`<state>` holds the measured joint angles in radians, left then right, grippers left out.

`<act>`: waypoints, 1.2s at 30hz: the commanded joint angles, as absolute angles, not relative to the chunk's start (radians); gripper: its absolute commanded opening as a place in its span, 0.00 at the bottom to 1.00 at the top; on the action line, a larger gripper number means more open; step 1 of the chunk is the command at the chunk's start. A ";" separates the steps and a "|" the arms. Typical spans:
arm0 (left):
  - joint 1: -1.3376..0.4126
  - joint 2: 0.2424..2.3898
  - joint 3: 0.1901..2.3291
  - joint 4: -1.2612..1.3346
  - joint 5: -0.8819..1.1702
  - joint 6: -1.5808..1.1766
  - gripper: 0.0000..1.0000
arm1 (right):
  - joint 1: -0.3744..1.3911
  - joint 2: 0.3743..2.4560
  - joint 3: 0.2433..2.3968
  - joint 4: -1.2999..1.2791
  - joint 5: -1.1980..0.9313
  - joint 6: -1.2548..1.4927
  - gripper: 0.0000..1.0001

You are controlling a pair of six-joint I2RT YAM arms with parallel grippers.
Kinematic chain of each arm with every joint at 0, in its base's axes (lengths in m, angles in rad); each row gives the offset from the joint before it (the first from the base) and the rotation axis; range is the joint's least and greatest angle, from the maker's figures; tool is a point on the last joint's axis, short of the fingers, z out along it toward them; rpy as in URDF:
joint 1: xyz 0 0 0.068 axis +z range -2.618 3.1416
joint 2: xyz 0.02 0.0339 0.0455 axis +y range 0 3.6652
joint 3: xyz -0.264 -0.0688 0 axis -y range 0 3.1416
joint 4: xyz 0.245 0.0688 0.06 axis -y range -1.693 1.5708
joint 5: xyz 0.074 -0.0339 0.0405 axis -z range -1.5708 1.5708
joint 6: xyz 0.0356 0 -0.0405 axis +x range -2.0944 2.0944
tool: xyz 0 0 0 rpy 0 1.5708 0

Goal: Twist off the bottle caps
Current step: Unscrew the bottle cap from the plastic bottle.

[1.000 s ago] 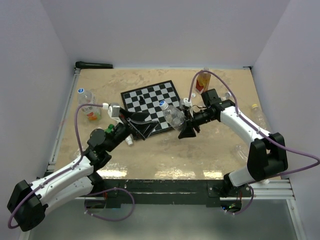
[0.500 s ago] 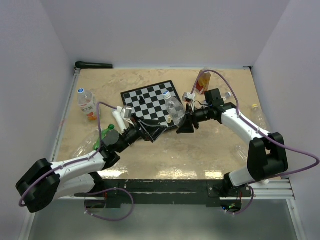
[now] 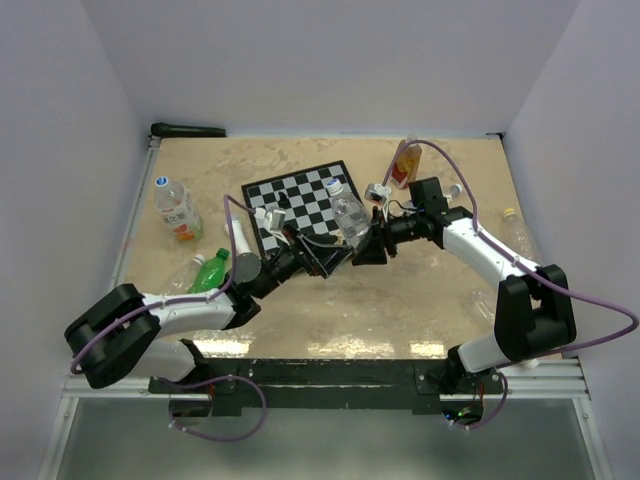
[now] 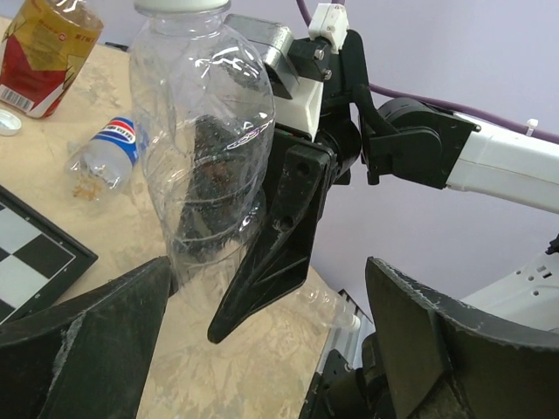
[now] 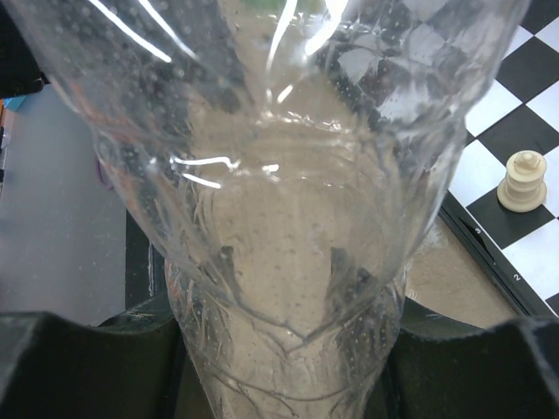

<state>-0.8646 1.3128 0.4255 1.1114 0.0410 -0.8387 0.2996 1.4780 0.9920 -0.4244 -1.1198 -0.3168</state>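
A clear plastic bottle point(image 3: 349, 215) with a blue bottle cap point(image 3: 336, 187) hangs tilted over the edge of the chessboard point(image 3: 300, 200). My right gripper point(image 3: 366, 246) is shut on its lower body. In the right wrist view the bottle point(image 5: 288, 218) fills the frame between the two fingers point(image 5: 79, 367). My left gripper point(image 3: 322, 256) stands open just left of and below the bottle. In the left wrist view its wide-spread fingers point(image 4: 79, 349) sit under the bottle point(image 4: 201, 148), and they do not touch it.
A bottle with an orange label point(image 3: 175, 208) stands and a green bottle point(image 3: 210, 272) lies at the left. An orange-labelled bottle point(image 3: 405, 165) stands at the back, and a clear bottle point(image 3: 515, 230) lies at the right. A cream chess piece point(image 5: 527, 182) stands on the board.
My left arm has swung right and stretched low towards the held bottle, its gripper still open. The right gripper has tipped the bottle more upright and moved it slightly toward the back.
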 commanded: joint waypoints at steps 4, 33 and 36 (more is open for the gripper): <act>-0.888 1.399 0.548 1.210 0.014 -0.805 0.96 | 0.296 1.442 0.989 -0.394 -1.167 -0.304 0.20; -0.890 1.557 0.713 1.143 -0.094 -0.756 0.56 | 0.298 1.456 1.028 -0.557 -1.287 -0.482 0.26; -0.885 1.536 0.697 1.149 -0.068 -0.724 0.23 | 0.298 1.463 1.041 -0.609 -1.290 -0.537 0.41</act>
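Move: The clear plastic bottle is already held near its base by the right hand, standing tilted. Its middle is about 7 cm ahead of the open left gripper, 4 cm to that gripper's right and 4 cm higher, with the capped top some 12 cm above the left fingers. Well below lie the white chess piece, about 10 cm ahead and 3 cm right of the left hand, and the chessboard, 15 cm ahead and 5 cm left. From the right hand, the bottle's middle is 3 cm forward, 3 cm left and 6 cm up. The left fingers close from wide open to about half and pinch the bottle's body below the shoulder, after the hand has edged right, then gone mostly forward about 5 cm and a little farther right, turning slightly counter-clockwise around the bottle. The right hand keeps its grip and eases the bottle back about 2 cm, turning some 5 degrees counter-clockwise. ##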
